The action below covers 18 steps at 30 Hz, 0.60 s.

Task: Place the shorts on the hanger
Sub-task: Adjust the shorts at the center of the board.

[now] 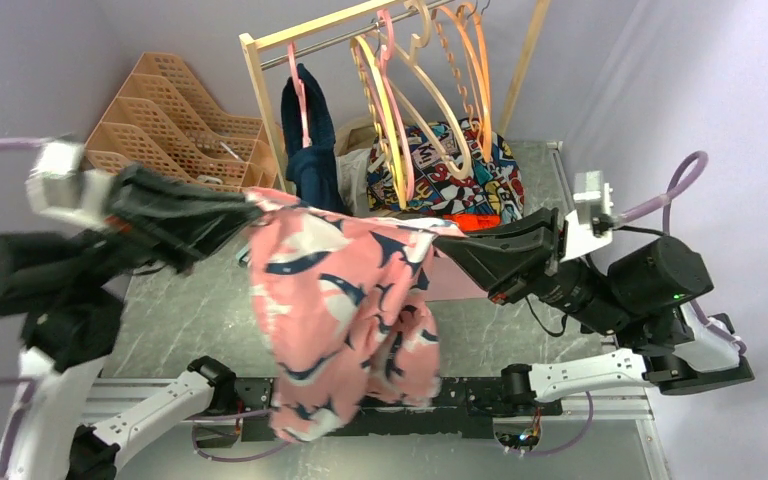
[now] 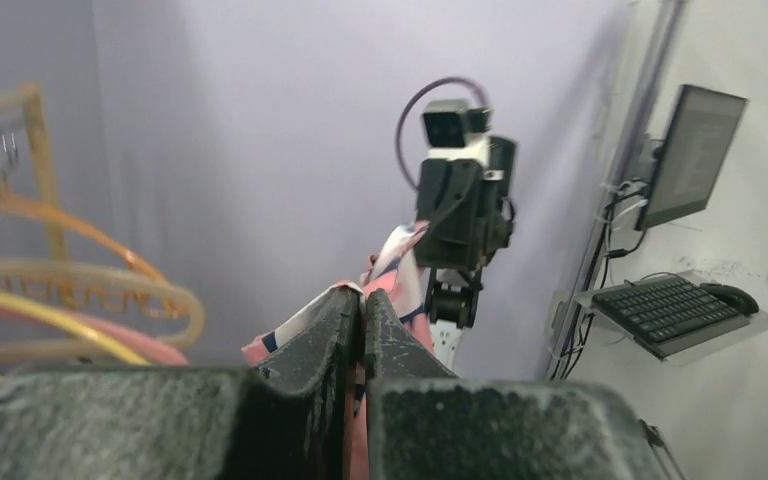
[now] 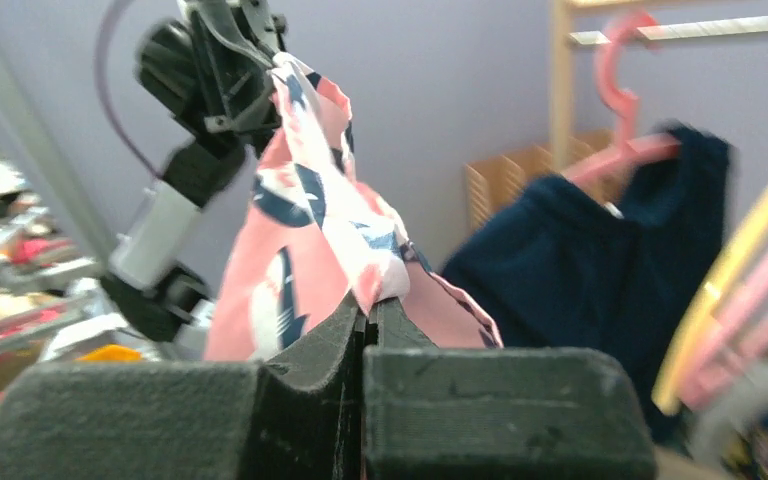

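The salmon-pink shorts [image 1: 330, 290] with navy and white blotches hang in the air, stretched between my two grippers above the table. My left gripper [image 1: 248, 208] is shut on their upper left edge. In the left wrist view the fabric [image 2: 392, 268] shows past the pressed-together jaws [image 2: 363, 300]. My right gripper [image 1: 442, 240] is shut on the upper right edge. In the right wrist view the cloth [image 3: 310, 220] rises from its jaws [image 3: 368, 305]. The pale yellow hanger [image 1: 378, 100] hangs on the rack behind the shorts and shows at the right edge of the right wrist view [image 3: 730, 265].
A wooden rack [image 1: 260, 90] with a metal rod stands at the back. It carries a navy garment [image 1: 310, 150] on a pink hanger, and orange and beige hangers [image 1: 465, 70]. Cartoon-print cloth [image 1: 460, 170] lies under them. A beige slotted crate [image 1: 170, 120] sits back left.
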Available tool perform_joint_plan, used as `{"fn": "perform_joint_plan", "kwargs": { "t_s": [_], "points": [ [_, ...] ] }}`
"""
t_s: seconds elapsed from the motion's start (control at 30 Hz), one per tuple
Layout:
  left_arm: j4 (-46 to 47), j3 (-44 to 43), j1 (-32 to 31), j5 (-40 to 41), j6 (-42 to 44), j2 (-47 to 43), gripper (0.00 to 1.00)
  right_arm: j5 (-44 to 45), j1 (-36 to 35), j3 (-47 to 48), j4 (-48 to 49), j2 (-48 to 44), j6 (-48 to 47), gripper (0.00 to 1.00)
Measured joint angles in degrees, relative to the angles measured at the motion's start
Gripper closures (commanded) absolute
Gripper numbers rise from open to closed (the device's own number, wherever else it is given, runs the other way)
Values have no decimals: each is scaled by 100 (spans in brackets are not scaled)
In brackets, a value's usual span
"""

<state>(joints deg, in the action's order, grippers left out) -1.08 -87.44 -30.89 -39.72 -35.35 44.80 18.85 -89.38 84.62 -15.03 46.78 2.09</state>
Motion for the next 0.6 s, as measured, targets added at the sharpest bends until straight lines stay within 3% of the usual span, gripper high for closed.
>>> {"fn": "perform_joint_plan", "kwargs": {
  "t_s": [0.07,0.17,0.33,0.6],
  "points": [
    [295,501,0,-4,-199,160,73,483,0,-225,-212,-177,22,100],
    [575,1255,-2,-109,-466,411,41,1156,2,-616,-678,-275,120,100],
    [566,2503,0,-101,-645,444,2,1777,0,-1123,-1419,-382,372,100],
    [-319,3427,-2,697,-144,-1309,1,1967,0,-1493,-1926,-463,787,100]
  ]
}}
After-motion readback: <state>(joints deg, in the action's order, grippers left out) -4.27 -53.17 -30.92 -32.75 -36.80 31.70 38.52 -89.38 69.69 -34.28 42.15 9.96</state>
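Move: The pink patterned shorts already hang stretched between both hands: their middle is about 10 cm right of the left hand and 15 below, and some 9 cm left of the right hand and 10 below. The navy garment hangs roughly 30 cm ahead of the left hand, 3 to its right and 10 lower. From the right hand, the yellow hanger is about 28 cm ahead, 5 left and 5 lower. Both hands sink some 17 cm and slightly forward; the left opens, releasing the shorts, the right keeps pinching. ##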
